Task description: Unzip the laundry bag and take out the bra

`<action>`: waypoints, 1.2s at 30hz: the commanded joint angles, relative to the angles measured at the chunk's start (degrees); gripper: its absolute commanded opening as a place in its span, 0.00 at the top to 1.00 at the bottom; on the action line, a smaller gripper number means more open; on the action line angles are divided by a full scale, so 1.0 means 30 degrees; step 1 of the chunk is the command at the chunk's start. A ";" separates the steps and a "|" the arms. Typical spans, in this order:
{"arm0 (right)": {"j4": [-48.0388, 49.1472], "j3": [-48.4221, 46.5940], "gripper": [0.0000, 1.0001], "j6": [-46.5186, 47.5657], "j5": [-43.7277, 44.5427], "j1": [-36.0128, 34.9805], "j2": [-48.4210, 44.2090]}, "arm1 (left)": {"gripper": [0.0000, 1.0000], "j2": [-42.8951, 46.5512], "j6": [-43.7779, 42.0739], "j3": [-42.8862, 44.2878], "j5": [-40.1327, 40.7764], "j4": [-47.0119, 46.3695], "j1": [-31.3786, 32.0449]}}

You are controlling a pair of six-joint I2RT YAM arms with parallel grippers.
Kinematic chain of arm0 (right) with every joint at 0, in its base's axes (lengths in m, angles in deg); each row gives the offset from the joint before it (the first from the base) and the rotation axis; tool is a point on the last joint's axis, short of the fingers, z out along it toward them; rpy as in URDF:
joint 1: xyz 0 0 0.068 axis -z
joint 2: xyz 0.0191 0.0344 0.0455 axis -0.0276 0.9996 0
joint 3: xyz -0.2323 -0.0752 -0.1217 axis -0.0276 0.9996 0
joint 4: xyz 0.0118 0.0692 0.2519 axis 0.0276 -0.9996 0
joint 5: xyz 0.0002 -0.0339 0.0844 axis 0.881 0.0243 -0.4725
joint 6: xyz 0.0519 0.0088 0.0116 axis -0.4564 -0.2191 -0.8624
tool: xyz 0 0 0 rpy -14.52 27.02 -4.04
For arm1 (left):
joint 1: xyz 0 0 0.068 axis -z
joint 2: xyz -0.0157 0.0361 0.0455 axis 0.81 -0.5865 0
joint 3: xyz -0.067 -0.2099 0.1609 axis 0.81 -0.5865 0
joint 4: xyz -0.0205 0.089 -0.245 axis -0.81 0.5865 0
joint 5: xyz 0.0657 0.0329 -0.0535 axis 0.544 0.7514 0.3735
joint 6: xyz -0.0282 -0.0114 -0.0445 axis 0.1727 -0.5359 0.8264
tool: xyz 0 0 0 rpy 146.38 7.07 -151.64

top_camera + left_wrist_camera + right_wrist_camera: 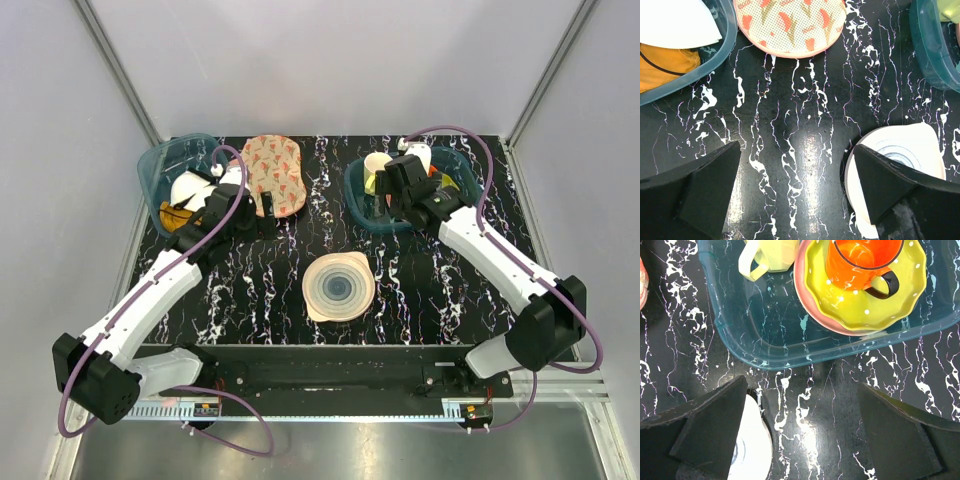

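The laundry bag (275,172) is a rounded beige-pink pouch with red and green motifs, lying flat at the back of the black marbled table. In the left wrist view, the laundry bag (790,22) lies beyond the fingertips, with its pink trim toward me. My left gripper (248,212) (796,150) hovers open just near and left of the bag, holding nothing. My right gripper (395,198) (802,382) is open and empty above the table, at the near rim of the right-hand bin. The bra is in the teal bin at back left.
A teal bin (160,165) at back left holds the white bra and orange cloth (665,65). Another teal bin (765,340) at back right holds a yellow dotted plate (860,300), an orange mug (862,260) and a pale cup. A pale ringed disc (338,287) lies mid-table.
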 commanded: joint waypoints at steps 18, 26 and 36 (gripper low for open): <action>0.1549 0.0995 0.00 -0.0097 -0.0960 -0.0037 -0.1107 | 0.01 -0.2082 -0.2133 0.1843 0.0803 0.0544 0.0672; 0.2223 0.2370 0.00 -0.0332 -0.1430 -0.0066 -0.2424 | 0.01 -0.7445 -0.3131 0.5709 0.3149 0.1514 0.3194; 0.2458 0.3719 0.00 -0.0536 -0.1255 -0.0066 -0.4270 | 0.01 -1.5030 -0.5886 1.1627 0.6402 0.1044 0.3226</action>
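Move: The laundry bag lies roughly 19 cm ahead of the left hand, 1 cm to its right and 18 cm below. From that hand, the left basin is about 17 cm ahead and 18 cm left, and the round plate about 5 cm back and 15 cm right. From the right hand, the bag is some 14 cm ahead, 26 cm left and 18 cm below. Open left hand sweeps forward-right some 13 cm, sinking towards the laundry bag; right hand backs about 3 cm. ##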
